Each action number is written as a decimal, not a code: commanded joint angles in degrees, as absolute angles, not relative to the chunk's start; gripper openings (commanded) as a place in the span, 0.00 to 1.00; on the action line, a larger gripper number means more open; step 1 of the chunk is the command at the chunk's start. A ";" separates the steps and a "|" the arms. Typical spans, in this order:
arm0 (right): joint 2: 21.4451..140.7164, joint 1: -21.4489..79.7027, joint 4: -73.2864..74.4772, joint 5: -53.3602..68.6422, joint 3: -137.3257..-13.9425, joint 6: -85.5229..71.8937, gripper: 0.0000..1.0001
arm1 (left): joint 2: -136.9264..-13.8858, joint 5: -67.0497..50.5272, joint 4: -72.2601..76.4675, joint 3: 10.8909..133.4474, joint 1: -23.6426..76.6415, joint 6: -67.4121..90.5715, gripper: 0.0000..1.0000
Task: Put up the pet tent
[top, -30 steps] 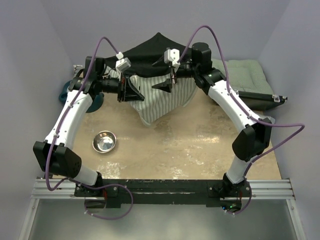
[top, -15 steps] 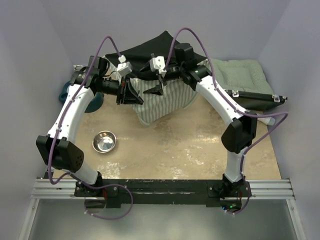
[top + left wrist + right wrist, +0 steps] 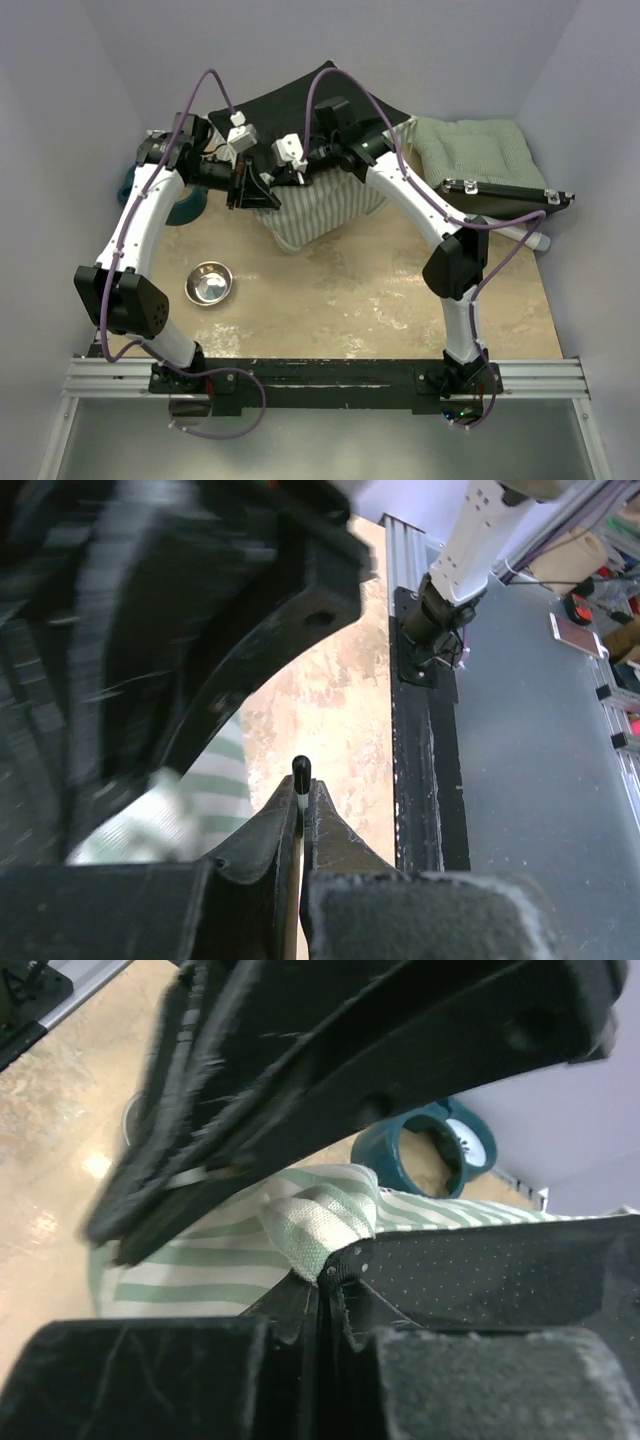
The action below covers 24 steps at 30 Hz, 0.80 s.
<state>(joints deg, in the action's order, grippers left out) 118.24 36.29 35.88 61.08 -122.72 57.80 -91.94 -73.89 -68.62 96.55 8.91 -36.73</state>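
Note:
The pet tent (image 3: 318, 208) hangs as a pale green-and-white striped bundle at the back middle of the table, with its black dotted panel (image 3: 290, 98) raised behind it. My left gripper (image 3: 250, 190) is shut on a thin pole; its black tip (image 3: 301, 771) sticks out just past the fingertips (image 3: 318, 805). My right gripper (image 3: 282, 176) is right beside the left one. It is shut on a corner of the tent, where the striped cloth (image 3: 318, 1222) meets the black dotted fabric (image 3: 500, 1260). The other gripper's dark body fills the top of each wrist view.
A steel bowl (image 3: 208, 283) sits front left. A teal bowl (image 3: 186, 206) stands at the left wall, also in the right wrist view (image 3: 425, 1155). A green quilted cushion (image 3: 480, 148) and a black flat case (image 3: 510, 196) lie back right. Walls close in on three sides.
My right gripper has swung left with the tent corner until it is next to my left gripper. The left gripper has shifted slightly left. The striped fabric has bunched narrower.

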 commanded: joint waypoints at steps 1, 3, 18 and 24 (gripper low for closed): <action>115.85 36.12 39.47 62.58 -124.72 57.40 0.00 | -93.52 -71.81 -72.33 97.21 4.40 -36.21 0.00; 113.83 35.34 34.57 62.49 -122.62 51.10 0.00 | -92.99 -69.71 -72.33 97.12 4.22 -35.95 0.00; 102.92 29.36 -9.91 65.83 -102.67 -6.65 0.00 | -93.07 -64.35 -69.52 93.78 9.13 -29.27 0.00; 101.87 27.78 -25.20 64.86 -95.72 -26.16 0.00 | -93.60 -61.78 -66.36 91.50 13.97 -25.23 0.00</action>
<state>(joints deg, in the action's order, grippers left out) 106.74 29.34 -6.50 65.32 -97.34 -9.02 -92.09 -69.12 -62.98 95.07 11.84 -31.31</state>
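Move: The tent's striped corner lies practically at my right fingertips, about 1 cm to the left, with those fingers not yet fully shut. The rest of the striped side hangs some 10 cm to the right and 12 cm lower. The teal ring is about 8 cm ahead and 18 cm left on the table, 27 cm down. From my left hand, which still holds the pole tip, the corner lies about 6 cm ahead, 1 cm left, roughly level. I shut my right fingers the rest of the way on the tent's corner and, keeping that pinch, draw it about 5 cm to the right, lifting it some 4 cm before easing slightly down, while rolling the hand about 40 degrees so its top tips forward. My left hand keeps hold of the pole tip, shifts about 3 cm left and forward, then comes back to the right and sinks a little. ##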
